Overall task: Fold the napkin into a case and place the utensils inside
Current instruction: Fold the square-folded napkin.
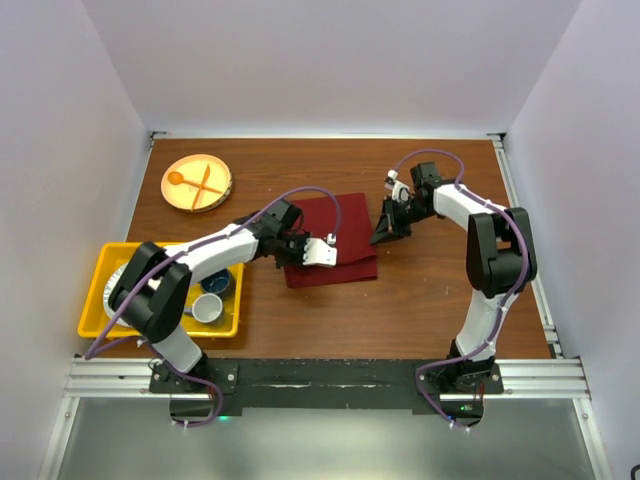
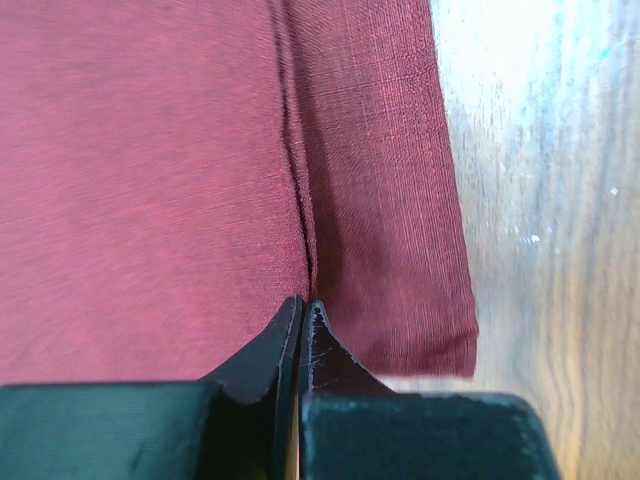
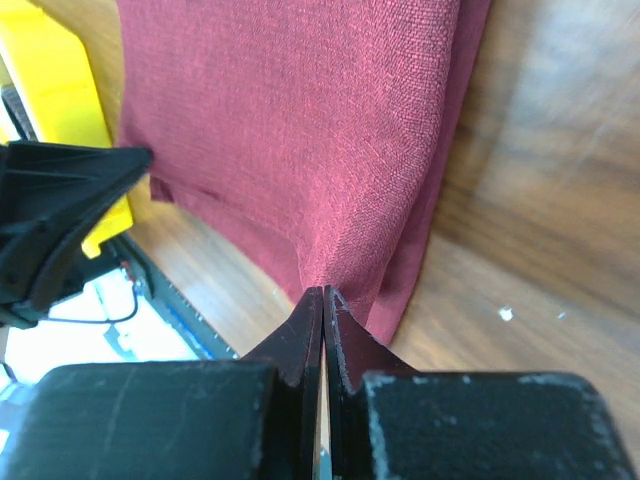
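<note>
The maroon napkin (image 1: 345, 235) lies folded on the wooden table, a roughly square cloth. My left gripper (image 1: 300, 255) is down at its left side. In the left wrist view the gripper (image 2: 303, 303) is shut on a raised crease of the napkin (image 2: 150, 180), close to one corner. My right gripper (image 1: 380, 238) is at the napkin's right edge. The right wrist view shows it (image 3: 323, 292) shut on a pinched-up bit of the napkin (image 3: 300, 120). No case shows, and the utensils are on the orange plate.
An orange plate (image 1: 197, 183) with an orange spoon and fork sits at the back left. A yellow bin (image 1: 95, 300) at the near left holds a grey plate (image 1: 120, 290), a blue cup (image 1: 218, 283) and a white cup (image 1: 208, 308). White walls close the sides.
</note>
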### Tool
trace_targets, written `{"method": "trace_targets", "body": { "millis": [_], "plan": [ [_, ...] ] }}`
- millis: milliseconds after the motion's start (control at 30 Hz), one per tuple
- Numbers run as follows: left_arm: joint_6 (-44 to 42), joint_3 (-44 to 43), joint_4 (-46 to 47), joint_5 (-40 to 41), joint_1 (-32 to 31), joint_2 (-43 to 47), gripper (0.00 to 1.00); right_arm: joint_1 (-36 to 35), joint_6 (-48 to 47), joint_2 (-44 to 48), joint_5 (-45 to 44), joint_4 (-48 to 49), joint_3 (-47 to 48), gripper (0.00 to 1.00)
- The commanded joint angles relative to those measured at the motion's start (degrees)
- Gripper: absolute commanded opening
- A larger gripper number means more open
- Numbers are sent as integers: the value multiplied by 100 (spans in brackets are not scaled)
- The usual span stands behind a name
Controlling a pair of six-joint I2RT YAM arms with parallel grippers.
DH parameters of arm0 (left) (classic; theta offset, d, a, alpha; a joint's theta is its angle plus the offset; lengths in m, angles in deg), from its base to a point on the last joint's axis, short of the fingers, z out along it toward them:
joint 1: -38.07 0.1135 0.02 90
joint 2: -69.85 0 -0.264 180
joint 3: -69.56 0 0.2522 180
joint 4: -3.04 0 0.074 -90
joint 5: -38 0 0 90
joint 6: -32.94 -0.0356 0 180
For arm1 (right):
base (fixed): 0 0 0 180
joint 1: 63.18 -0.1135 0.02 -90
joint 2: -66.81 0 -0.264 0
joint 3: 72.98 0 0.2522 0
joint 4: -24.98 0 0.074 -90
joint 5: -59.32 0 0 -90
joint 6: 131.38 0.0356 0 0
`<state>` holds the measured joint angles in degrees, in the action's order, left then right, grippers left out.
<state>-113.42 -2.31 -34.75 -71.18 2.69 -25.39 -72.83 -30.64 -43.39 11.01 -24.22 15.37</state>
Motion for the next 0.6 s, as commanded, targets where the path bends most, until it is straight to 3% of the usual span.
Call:
{"method": "trace_targets", "body": {
  "millis": [0,333,367,400,567],
  "plan": [
    [-25,-289,-347,-94,-4,524,0,-19,-116,410,313,-446,197,0],
    [107,-149,-612,-446,-13,691,0,-54,-327,631,77,-728,-102,0],
    [116,-114,-551,-438,-22,682,0,-81,-345,613,-2,-701,-128,9],
    [134,-26,-506,-429,-22,665,0,-81,-327,596,-142,-605,-190,24],
    [64,220,-252,-324,-22,542,0,-142,-213,306,-565,-359,-304,46]
  ]
}}
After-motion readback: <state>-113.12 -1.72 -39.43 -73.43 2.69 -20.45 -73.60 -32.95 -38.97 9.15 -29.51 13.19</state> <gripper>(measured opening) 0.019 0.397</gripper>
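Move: The napkin's upper layer is already pinched at its two near corners; each goes to the matching near corner of the layer below. From the left hand that corner lies about 5 cm back, 2 cm to the left and 2 cm down; from the right hand, about 5 cm back, 1 cm right and 2 cm down. The blue mug stands some 20 cm left of the left hand and 4 cm back, the grey mug 22 cm left and 11 cm back. The napkin's upper layer is carried up and back by both hands in a low arc towards the near edge of the layer beneath. The left hand climbs about 3.5 cm, then draws back 2 cm while starting to sink, its pinch kept. The right draws back nearly 3 cm, rising about as much before dipping, and its fingers open to almost half, letting go of its corner. ##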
